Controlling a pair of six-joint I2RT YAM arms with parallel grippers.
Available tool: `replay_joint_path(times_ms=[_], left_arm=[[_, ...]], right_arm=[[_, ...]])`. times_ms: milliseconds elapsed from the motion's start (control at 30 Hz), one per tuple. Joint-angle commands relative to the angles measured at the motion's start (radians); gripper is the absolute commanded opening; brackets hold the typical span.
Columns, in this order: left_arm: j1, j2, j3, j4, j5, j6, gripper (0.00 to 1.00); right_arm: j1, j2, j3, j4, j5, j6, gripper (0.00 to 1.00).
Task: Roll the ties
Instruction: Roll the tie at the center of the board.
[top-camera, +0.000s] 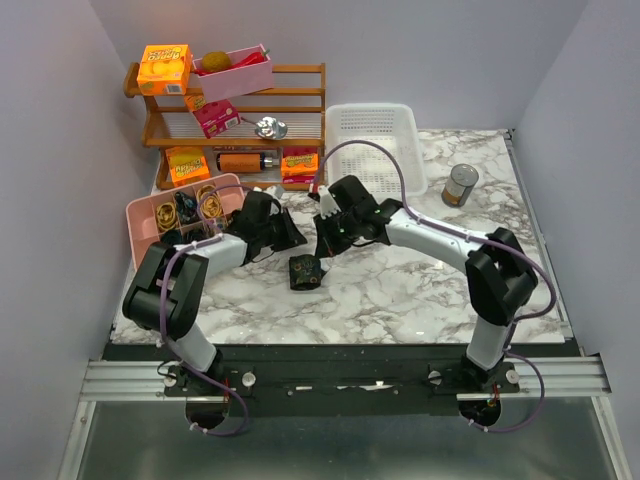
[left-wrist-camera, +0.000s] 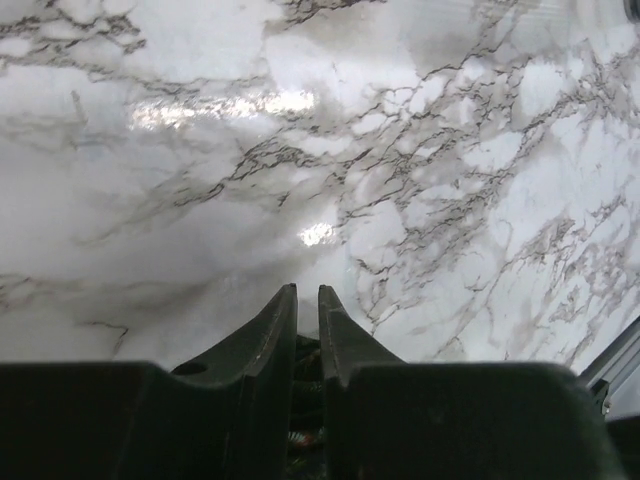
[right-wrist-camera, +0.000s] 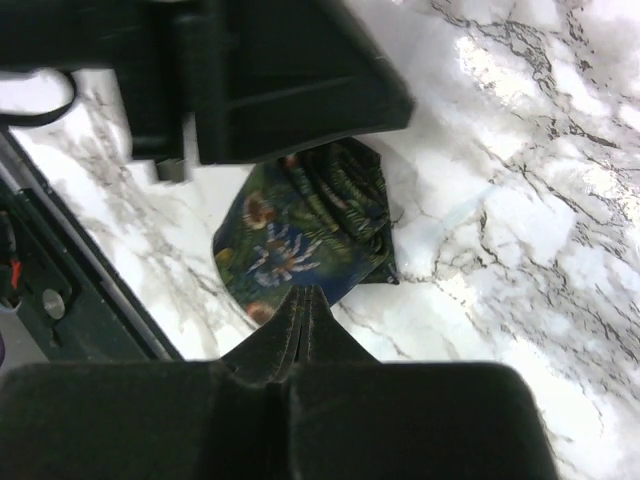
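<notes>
One tie (top-camera: 303, 272) lies rolled into a dark bundle on the marble table, between the two arms. The right wrist view shows its green leaf and flower pattern (right-wrist-camera: 305, 235). My left gripper (top-camera: 297, 250) reaches down over the roll from the left. In the left wrist view its jaws (left-wrist-camera: 308, 288) stand a narrow gap apart, with patterned fabric of the tie (left-wrist-camera: 305, 400) showing through between them. My right gripper (top-camera: 322, 252) is shut and empty. Its tips (right-wrist-camera: 305, 292) hang just at the roll's near edge. The left gripper's black body (right-wrist-camera: 290, 80) covers the roll's far side.
A pink divided box (top-camera: 150, 215) holding small items stands at the left. Behind it is a wooden shelf (top-camera: 300, 100) with boxes. A white basket (top-camera: 375, 140) stands at the back and a tin can (top-camera: 460, 185) at the right. The table's front edge runs just before the arm bases.
</notes>
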Motion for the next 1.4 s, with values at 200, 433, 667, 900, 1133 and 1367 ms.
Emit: replay_joint_path(times_ms=[200, 433, 667, 900, 1133, 1367], left_arm=[[0.014, 0.126, 0.105, -0.029, 0.133, 0.073, 0.02], [0.017, 0.163, 0.143, -0.131, 0.169, 0.128, 0.00], [0.017, 0.159, 0.135, -0.165, 0.221, 0.142, 0.00], [0.019, 0.149, 0.120, -0.172, 0.255, 0.147, 0.00], [0.017, 0.138, 0.126, -0.221, 0.255, 0.162, 0.00], [0.017, 0.133, 0.135, -0.272, 0.261, 0.182, 0.00]], right_arm=[[0.121, -0.076, -0.084, 0.011, 0.097, -0.095, 0.01], [0.188, -0.054, -0.118, 0.049, 0.172, -0.075, 0.01], [0.239, -0.028, -0.110, 0.071, 0.228, -0.088, 0.01], [0.271, 0.033, -0.089, 0.069, 0.268, -0.101, 0.01], [0.279, 0.073, -0.063, 0.067, 0.350, -0.092, 0.01], [0.279, 0.098, -0.038, 0.066, 0.416, -0.089, 0.01]])
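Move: The rolled tie lies about 3 cm back from the right hand, some 4 cm to its left and 8 cm below. From the left hand it is roughly 6 cm back, level sideways and 4 cm below. The pink box stands about 26 cm to the left hand's left and 4 cm ahead; the white basket is some 23 cm ahead of the right hand and 12 cm to its right. Right dips 6 cm back and down, tucking closed tips under the tie's near edge; left sinks back, shutting. ##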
